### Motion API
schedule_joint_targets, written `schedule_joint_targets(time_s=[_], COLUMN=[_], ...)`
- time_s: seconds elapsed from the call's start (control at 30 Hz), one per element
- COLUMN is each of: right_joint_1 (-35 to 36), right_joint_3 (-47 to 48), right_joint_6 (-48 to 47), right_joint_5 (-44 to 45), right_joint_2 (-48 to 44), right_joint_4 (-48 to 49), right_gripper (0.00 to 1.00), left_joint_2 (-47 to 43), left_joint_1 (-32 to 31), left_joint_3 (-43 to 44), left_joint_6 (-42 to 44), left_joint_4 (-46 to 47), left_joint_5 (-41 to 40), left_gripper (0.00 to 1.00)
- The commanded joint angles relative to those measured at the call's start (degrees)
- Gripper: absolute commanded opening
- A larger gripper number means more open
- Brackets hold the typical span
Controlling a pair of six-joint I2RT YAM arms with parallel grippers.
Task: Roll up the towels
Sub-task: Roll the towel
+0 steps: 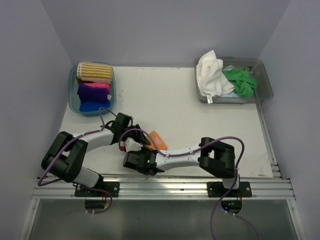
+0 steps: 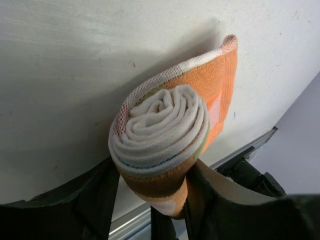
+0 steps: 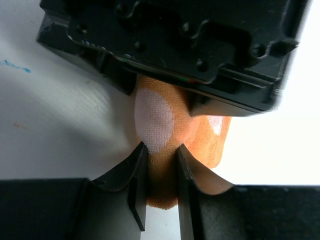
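An orange towel [image 2: 165, 135] with white patches is wound into a tight roll, its spiral end facing the left wrist camera and a loose tail lying on the table. My left gripper [image 2: 156, 164] is opening around this roll, one finger on each side. My right gripper [image 3: 161, 150] is shut on the roll's other end, pinching orange cloth [image 3: 162, 175] just under the left gripper's black body. From above, both grippers [image 1: 140, 146] [image 1: 148, 154] meet at the orange towel [image 1: 158, 139] near the table's front. Unrolled white [image 1: 210, 72] and green [image 1: 240, 81] towels lie in the right tub.
A blue tub [image 1: 73, 100] at the back left holds rolled towels: striped yellow-and-white [image 1: 94, 71], purple-pink [image 1: 93, 91] and blue [image 1: 92, 105]. A clear tub [image 1: 265, 80] stands at the back right. The table's metal front rail [image 1: 165, 187] runs close in front of the grippers.
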Motion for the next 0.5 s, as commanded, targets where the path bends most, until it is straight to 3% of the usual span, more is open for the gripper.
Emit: schedule_joint_targets(time_s=[0.0, 0.17, 0.27, 0.47], right_joint_1=[-0.53, -5.52, -9.21, -15.82], right_joint_3=[-1.66, -8.06, -12.11, -18.98], right_joint_6=[1.64, 4.36, 6.3, 9.72], right_joint_5=[0.43, -15.37, -24.58, -42.97], right_joint_2=[-2.65, -8.81, -12.85, -18.66], right_joint_4=[4.41, 11.87, 16.0, 24.72], right_gripper=[0.22, 0.13, 0.1, 0.1], left_joint_2=[-0.72, -2.22, -2.75, -2.31], left_joint_1=[0.43, 1.04, 1.57, 1.57], left_joint_3=[0.48, 1.44, 1.8, 1.45], left_joint_6=[1.17, 2.14, 2.66, 2.75], left_joint_4=[-3.29, -4.35, -4.53, -3.3], left_joint_5=[-2.25, -2.43, -2.34, -1.37], left_gripper=[0.6, 0.79, 0.85, 0.86])
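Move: The right hand already pinches the near end of the orange rolled towel, whose middle lies about 2 cm ahead, 1 cm left and slightly lower; the loose end lies some 3 cm ahead, 5 cm right and 4 cm below. From the left hand, around the roll's farther part, the towel's middle is about 1 cm back, with the loose end 6 cm to the right, level fore-and-aft, and 2 cm lower. The right hand, still pinching, twists the roll about 35 degrees, easing forward, up and right while left fingers open. ##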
